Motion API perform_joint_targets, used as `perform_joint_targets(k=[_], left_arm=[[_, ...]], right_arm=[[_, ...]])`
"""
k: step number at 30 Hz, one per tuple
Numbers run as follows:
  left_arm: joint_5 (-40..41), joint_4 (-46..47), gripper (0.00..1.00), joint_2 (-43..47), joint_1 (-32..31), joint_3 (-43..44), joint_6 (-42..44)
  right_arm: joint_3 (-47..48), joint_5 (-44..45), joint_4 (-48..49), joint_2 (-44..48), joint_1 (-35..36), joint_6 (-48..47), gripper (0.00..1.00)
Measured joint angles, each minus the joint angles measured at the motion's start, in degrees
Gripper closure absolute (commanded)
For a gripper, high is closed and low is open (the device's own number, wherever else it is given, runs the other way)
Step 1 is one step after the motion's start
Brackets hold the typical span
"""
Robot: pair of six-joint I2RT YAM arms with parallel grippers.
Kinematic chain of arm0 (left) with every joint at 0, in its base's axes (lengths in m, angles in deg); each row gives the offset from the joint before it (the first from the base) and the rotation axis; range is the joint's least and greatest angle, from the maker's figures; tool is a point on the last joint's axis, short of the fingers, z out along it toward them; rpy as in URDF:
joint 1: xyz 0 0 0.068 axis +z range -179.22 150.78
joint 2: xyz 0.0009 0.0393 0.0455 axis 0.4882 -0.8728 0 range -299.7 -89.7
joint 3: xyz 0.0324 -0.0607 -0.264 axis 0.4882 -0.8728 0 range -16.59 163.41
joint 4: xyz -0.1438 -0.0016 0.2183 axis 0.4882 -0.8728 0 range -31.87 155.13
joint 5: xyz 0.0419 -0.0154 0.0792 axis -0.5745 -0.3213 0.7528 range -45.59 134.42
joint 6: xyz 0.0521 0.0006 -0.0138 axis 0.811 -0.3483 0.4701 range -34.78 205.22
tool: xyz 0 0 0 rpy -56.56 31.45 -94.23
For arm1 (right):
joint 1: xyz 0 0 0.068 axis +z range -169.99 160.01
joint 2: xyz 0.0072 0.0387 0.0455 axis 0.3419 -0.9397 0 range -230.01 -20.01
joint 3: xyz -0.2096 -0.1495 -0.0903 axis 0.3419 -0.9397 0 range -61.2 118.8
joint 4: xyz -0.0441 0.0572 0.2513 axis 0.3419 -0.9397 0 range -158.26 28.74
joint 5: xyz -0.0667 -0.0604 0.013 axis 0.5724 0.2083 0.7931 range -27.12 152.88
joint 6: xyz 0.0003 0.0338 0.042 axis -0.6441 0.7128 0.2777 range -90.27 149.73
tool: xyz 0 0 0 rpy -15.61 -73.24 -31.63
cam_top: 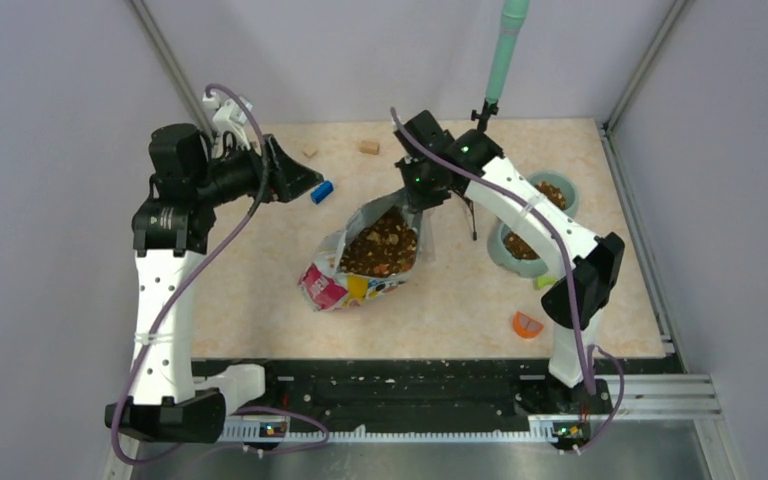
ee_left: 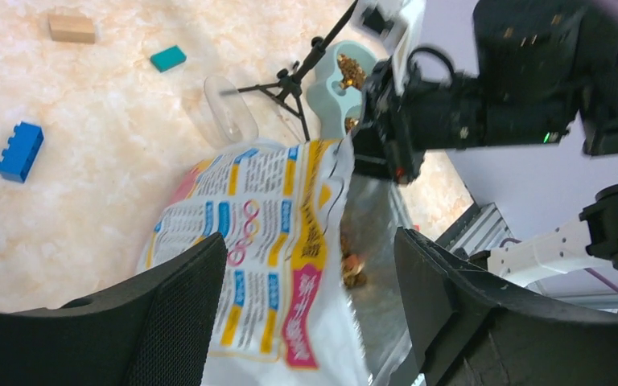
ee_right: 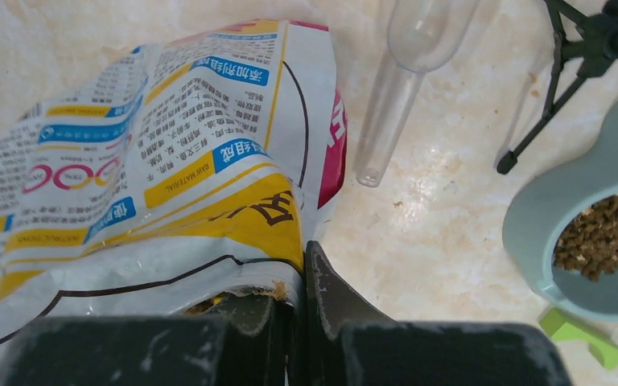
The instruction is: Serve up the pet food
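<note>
The crinkly yellow-white-pink bag (cam_top: 365, 255) lies open mid-table, and brown pet food (cam_top: 382, 243) shows in its mouth. My right gripper (cam_top: 418, 192) is shut on the bag's far rim; in the right wrist view its jaws (ee_right: 302, 277) pinch the torn edge of the bag (ee_right: 153, 161). My left gripper (cam_top: 303, 183) hangs open up and to the left of the bag, clear of it. Its view looks past the spread fingers (ee_left: 310, 241) at the bag (ee_left: 265, 233), with kibble (ee_left: 352, 269) inside. A teal double bowl (cam_top: 512, 262) on the right holds kibble (ee_right: 607, 233).
A clear plastic scoop (ee_right: 406, 64) lies just right of the bag, beside a small black tripod (ee_right: 571, 72) carrying a green pole (cam_top: 505, 50). A blue brick (cam_top: 321, 191), a teal brick (ee_left: 167, 58) and wooden blocks (cam_top: 368, 147) are scattered at the back. An orange piece (cam_top: 526, 324) lies front right.
</note>
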Motion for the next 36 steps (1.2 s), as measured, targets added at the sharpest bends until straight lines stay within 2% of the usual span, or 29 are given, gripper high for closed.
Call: perform_joint_targets(k=[4,9,15,21,25,36], left_arm=[[1.22,-0.31,0.26,2.12,-0.55,-3.17,0.59],[1.97,-0.28,0.24,8.31,-2.78,-10.8,1.57],[4.74,0.7,0.22,21.44,-7.06,-21.81,3.5],[8.2,2.95,0.24,29.51,-9.53,-24.2,9.03],[9.33,5.01,0.22,29.73,-13.0,-26.12,13.11],[16.33,12.85,0.21,24.94,-29.7,-30.14,21.64]], right_arm=[[3.23,-2.05,-4.39,-0.76,-3.63,1.68,1.0],[9.35,-2.05,-9.68,-3.21,-4.98,1.68,1.0],[9.57,-2.64,-10.47,-3.43,-5.05,1.73,1.0],[9.57,-3.45,-10.43,-3.8,-5.07,1.73,1.0],[9.57,-3.76,-10.43,-3.98,-5.09,1.86,1.0],[9.51,-3.69,-10.27,-4.07,-5.09,3.63,1.0]])
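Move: The pet food bag's middle lies about 4 cm back, 12 cm right and 26 cm below the empty left hand; the blue block is some 15 cm ahead of that hand and 2 cm right, the clear scoop 12 cm ahead and 22 cm right, both nearly 40 cm below. From the right hand, already pinching the rim, the bag's middle is roughly 7 cm back, 12 cm left and 12 cm down. Open left hand swings back 10 cm, down towards the bag; right draws its pinched rim 3 cm rightward. ##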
